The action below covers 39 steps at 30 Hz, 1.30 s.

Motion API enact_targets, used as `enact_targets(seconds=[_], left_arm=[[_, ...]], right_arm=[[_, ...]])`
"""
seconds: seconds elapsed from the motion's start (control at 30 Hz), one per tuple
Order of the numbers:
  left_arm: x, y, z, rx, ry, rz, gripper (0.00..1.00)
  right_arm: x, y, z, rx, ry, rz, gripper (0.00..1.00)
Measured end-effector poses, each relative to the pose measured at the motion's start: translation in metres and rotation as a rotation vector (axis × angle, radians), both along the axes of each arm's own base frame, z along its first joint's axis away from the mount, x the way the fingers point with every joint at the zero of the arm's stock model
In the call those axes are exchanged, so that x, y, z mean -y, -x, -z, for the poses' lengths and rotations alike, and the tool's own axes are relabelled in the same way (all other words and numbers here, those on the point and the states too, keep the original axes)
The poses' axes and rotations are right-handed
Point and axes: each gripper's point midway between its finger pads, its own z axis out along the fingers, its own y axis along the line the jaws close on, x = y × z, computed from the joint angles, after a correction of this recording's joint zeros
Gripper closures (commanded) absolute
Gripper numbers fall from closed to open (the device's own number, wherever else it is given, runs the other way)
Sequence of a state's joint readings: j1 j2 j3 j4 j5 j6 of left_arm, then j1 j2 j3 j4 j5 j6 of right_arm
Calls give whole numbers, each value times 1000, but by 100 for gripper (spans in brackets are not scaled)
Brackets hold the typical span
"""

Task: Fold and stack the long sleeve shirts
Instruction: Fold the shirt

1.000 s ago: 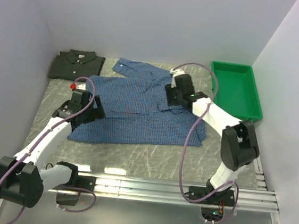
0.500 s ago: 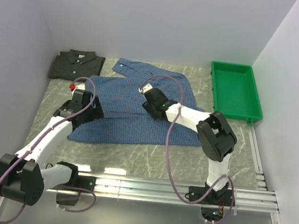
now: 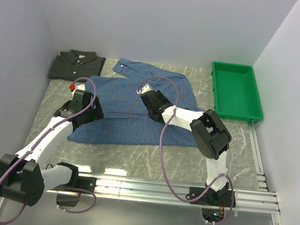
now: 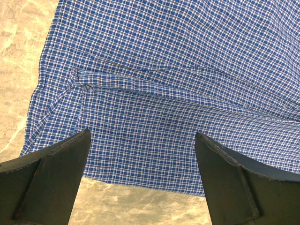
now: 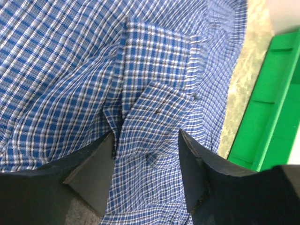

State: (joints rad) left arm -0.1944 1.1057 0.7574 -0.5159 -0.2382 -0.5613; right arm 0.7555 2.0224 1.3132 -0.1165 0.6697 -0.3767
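The blue check shirt (image 3: 128, 113) lies spread across the middle of the table, its collar (image 3: 127, 66) end toward the right. The dark green-grey shirt (image 3: 77, 64) sits folded at the back left. My left gripper (image 3: 93, 108) is open over the blue shirt's left hem (image 4: 140, 154), its fingers (image 4: 61, 164) wide apart with nothing between them. My right gripper (image 3: 144, 93) is over the shirt's middle. In the right wrist view its jaws (image 5: 146, 133) stand apart, and a folded-over piece of blue cloth (image 5: 154, 117) is bunched up between them.
A green plastic tray (image 3: 237, 91) stands at the back right. Walls close in the table on the left, back and right. A metal rail (image 3: 184, 191) runs along the near edge by the arm bases. Bare marble-patterned table (image 3: 135, 154) shows in front of the shirt.
My right gripper moved lower and slightly left over the shirt's middle. The left arm has not moved.
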Motion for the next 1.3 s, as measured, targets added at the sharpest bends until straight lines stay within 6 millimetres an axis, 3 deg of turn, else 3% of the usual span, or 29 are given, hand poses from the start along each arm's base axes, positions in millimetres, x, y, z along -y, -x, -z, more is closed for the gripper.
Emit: enact_targets(seconds=[0.13, 0.23, 0.3, 0.33, 0.53, 0.67, 0.87, 0.97, 1.3], left_arm=[[0, 0, 2, -7, -1, 0, 1], [0, 0, 2, -7, -1, 0, 1], [0, 0, 2, -7, -1, 0, 1], [0, 0, 2, -7, -1, 0, 1], [0, 0, 2, -7, -1, 0, 1], [0, 1, 2, -9, -2, 0, 1], [0, 1, 2, -10, -1, 0, 1], [0, 1, 2, -10, -1, -1, 1], [-1, 1, 2, -9, -3, -6, 1]], right_arm=[[-1, -5, -6, 33, 10, 0, 56], [-2, -7, -9, 44, 14, -7, 86], [-3, -8, -11, 48, 11, -8, 96], [-3, -9, -12, 51, 9, -8, 100], [-7, -1, -22, 39, -3, -22, 100], [-9, 10, -65, 70, -71, -35, 100], [-7, 19, -176, 226, -258, -37, 100], [-5, 22, -218, 299, -333, -32, 100], [-1, 16, -277, 426, -380, -21, 100]])
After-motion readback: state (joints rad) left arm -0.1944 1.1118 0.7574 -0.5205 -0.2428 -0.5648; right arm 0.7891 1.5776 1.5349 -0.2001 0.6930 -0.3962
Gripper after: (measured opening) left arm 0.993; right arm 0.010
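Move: The blue shirt's near sleeve lies folded over the body. Its cuff is right at the right hand's part-open fingers, about 2 cm ahead, level sideways and 1 cm below. From that hand, the far sleeve's middle is some 10 cm ahead and 7 cm left, and the green tray's about 5 cm ahead and 30 cm right. The cuff is roughly 13 cm ahead, 27 cm right and 7 cm below the left hand. The right fingers shut on the cuff of the folded-over sleeve, pinching the cloth after easing about 1 cm forward and up. Keeping that hold, the hand then climbs fast, some 27 cm up and away from the shirt's body, drifting a couple of centimetres back as the fingertips tip up roughly 25 degrees and the hand's left side rises about 20. ##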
